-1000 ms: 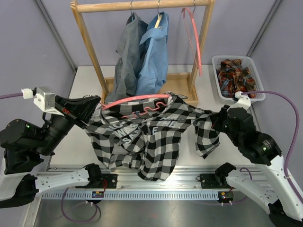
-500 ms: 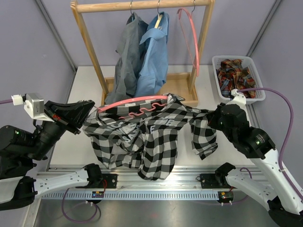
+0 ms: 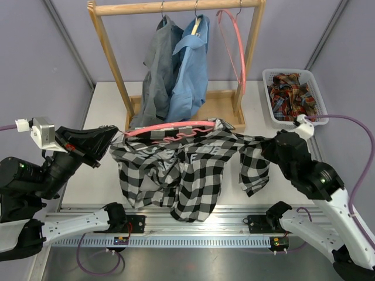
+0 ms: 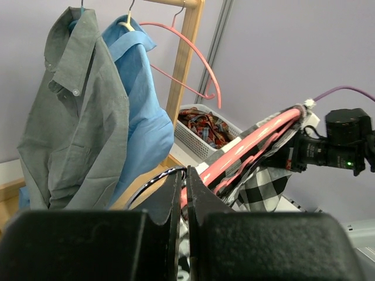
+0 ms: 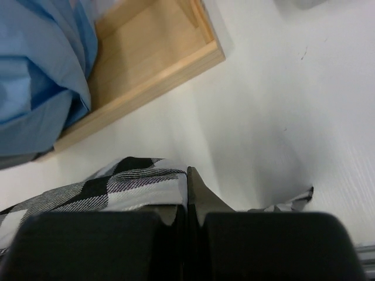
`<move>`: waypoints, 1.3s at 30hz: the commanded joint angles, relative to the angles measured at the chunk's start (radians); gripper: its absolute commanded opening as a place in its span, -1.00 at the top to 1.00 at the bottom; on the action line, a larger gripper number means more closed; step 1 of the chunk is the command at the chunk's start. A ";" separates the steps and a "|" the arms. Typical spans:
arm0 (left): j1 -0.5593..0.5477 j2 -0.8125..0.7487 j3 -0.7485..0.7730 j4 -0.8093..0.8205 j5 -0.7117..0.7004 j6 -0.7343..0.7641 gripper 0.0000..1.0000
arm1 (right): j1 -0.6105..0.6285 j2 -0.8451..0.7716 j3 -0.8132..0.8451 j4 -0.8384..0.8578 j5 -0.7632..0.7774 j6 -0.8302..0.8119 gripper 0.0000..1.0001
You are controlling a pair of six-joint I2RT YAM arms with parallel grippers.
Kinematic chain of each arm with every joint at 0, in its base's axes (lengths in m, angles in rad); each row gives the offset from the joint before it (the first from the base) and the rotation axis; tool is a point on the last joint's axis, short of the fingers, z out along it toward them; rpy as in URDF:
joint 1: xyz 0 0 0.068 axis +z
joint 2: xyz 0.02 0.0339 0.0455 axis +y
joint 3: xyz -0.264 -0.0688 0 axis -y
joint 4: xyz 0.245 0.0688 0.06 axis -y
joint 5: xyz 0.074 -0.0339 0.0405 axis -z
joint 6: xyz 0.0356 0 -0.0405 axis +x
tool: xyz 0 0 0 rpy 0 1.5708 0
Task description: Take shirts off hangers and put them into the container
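Note:
The black-and-white checked shirt (image 3: 176,170) hangs over the table, spread between my two arms and still draped on a pink hanger (image 3: 170,124). My left gripper (image 3: 114,134) is shut on that hanger (image 4: 252,143) close to its metal hook (image 4: 146,184). My right gripper (image 3: 265,143) is shut on a fold of the checked shirt (image 5: 117,184) at its right side. A grey shirt (image 3: 155,70) and a light blue shirt (image 3: 190,64) hang on the rail. The white lattice container (image 3: 270,88) stands at the back right and holds crumpled colourful cloth.
A wooden rack (image 3: 176,7) stands at the back, its base board (image 3: 220,108) just behind the checked shirt. An empty pink hanger (image 3: 237,47) hangs by the rack's right post. Grey walls close in on both sides.
My left arm has drawn back to the left, and the pink hanger now lies more level with the shirt hanging straighter. The empty hanger on the rail has swung.

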 commanded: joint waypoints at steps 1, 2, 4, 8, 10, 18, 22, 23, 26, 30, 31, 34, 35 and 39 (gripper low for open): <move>0.023 -0.074 0.070 0.279 -0.112 0.022 1.00 | -0.028 -0.096 0.015 -0.209 0.363 0.083 1.00; 0.024 -0.074 0.067 0.279 -0.110 0.022 1.00 | -0.028 -0.101 0.018 -0.204 0.360 0.077 1.00; 0.023 -0.074 0.064 0.287 -0.110 0.022 1.00 | -0.028 -0.089 0.022 -0.209 0.339 0.077 1.00; 0.024 -0.070 0.060 0.298 -0.104 0.019 1.00 | -0.028 -0.040 -0.007 -0.165 0.239 0.048 1.00; 0.023 -0.064 0.053 0.296 -0.103 0.017 1.00 | -0.028 -0.024 -0.039 -0.087 0.143 0.002 1.00; 0.024 -0.032 0.015 0.312 -0.077 -0.026 1.00 | -0.028 0.013 -0.042 0.001 0.012 -0.092 1.00; 0.024 0.042 0.007 0.283 -0.037 -0.063 1.00 | -0.028 0.013 -0.034 0.018 -0.019 -0.113 1.00; 0.024 0.054 0.007 0.283 -0.031 -0.066 1.00 | -0.028 0.011 -0.033 0.017 -0.023 -0.114 1.00; 0.024 0.077 -0.013 0.304 -0.015 -0.086 1.00 | -0.028 0.003 -0.031 0.015 -0.043 -0.135 1.00; 0.023 0.140 -0.038 0.247 -0.024 -0.150 1.00 | -0.028 -0.013 -0.046 0.069 -0.129 -0.184 1.00; 0.024 0.166 -0.064 0.244 -0.014 -0.176 1.00 | -0.028 -0.016 -0.047 0.073 -0.141 -0.190 1.00; 0.023 0.230 -0.103 0.229 -0.003 -0.213 0.81 | -0.028 -0.021 -0.039 0.083 -0.183 -0.219 1.00; 0.023 0.244 -0.111 0.230 0.002 -0.222 0.64 | -0.028 -0.024 -0.037 0.086 -0.195 -0.225 1.00; 0.024 0.320 -0.153 0.270 0.014 -0.245 0.00 | -0.028 -0.044 -0.019 0.092 -0.244 -0.255 1.00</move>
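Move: The left hand pinches the pink hanger by its hook end; the hanger's middle lies about 11 cm to its right, 3 cm ahead and 3 cm below, and the checked shirt's body hangs 20 cm below the hand, 11 cm to its right. The blue shirt is roughly 30 cm ahead, 14 cm right and 20 cm below. From the right hand, gripping the sleeve, the hanger's middle is some 24 cm left, 6 cm back and 20 cm higher; the container is about 34 cm ahead, 27 cm right. The hanger comes out of the left hand's still-shut fingers, and that hand recoils about 8 cm left and 8 cm up before sweeping back some 20 cm to the right, down and a little forward in front of the hanging shirts, its fingers opening to nearly half only at the end. The right hand keeps its pinch on the sleeve as it springs about 6 cm right and sinks some 4 cm, then drifts back left while turning counter-clockwise. ##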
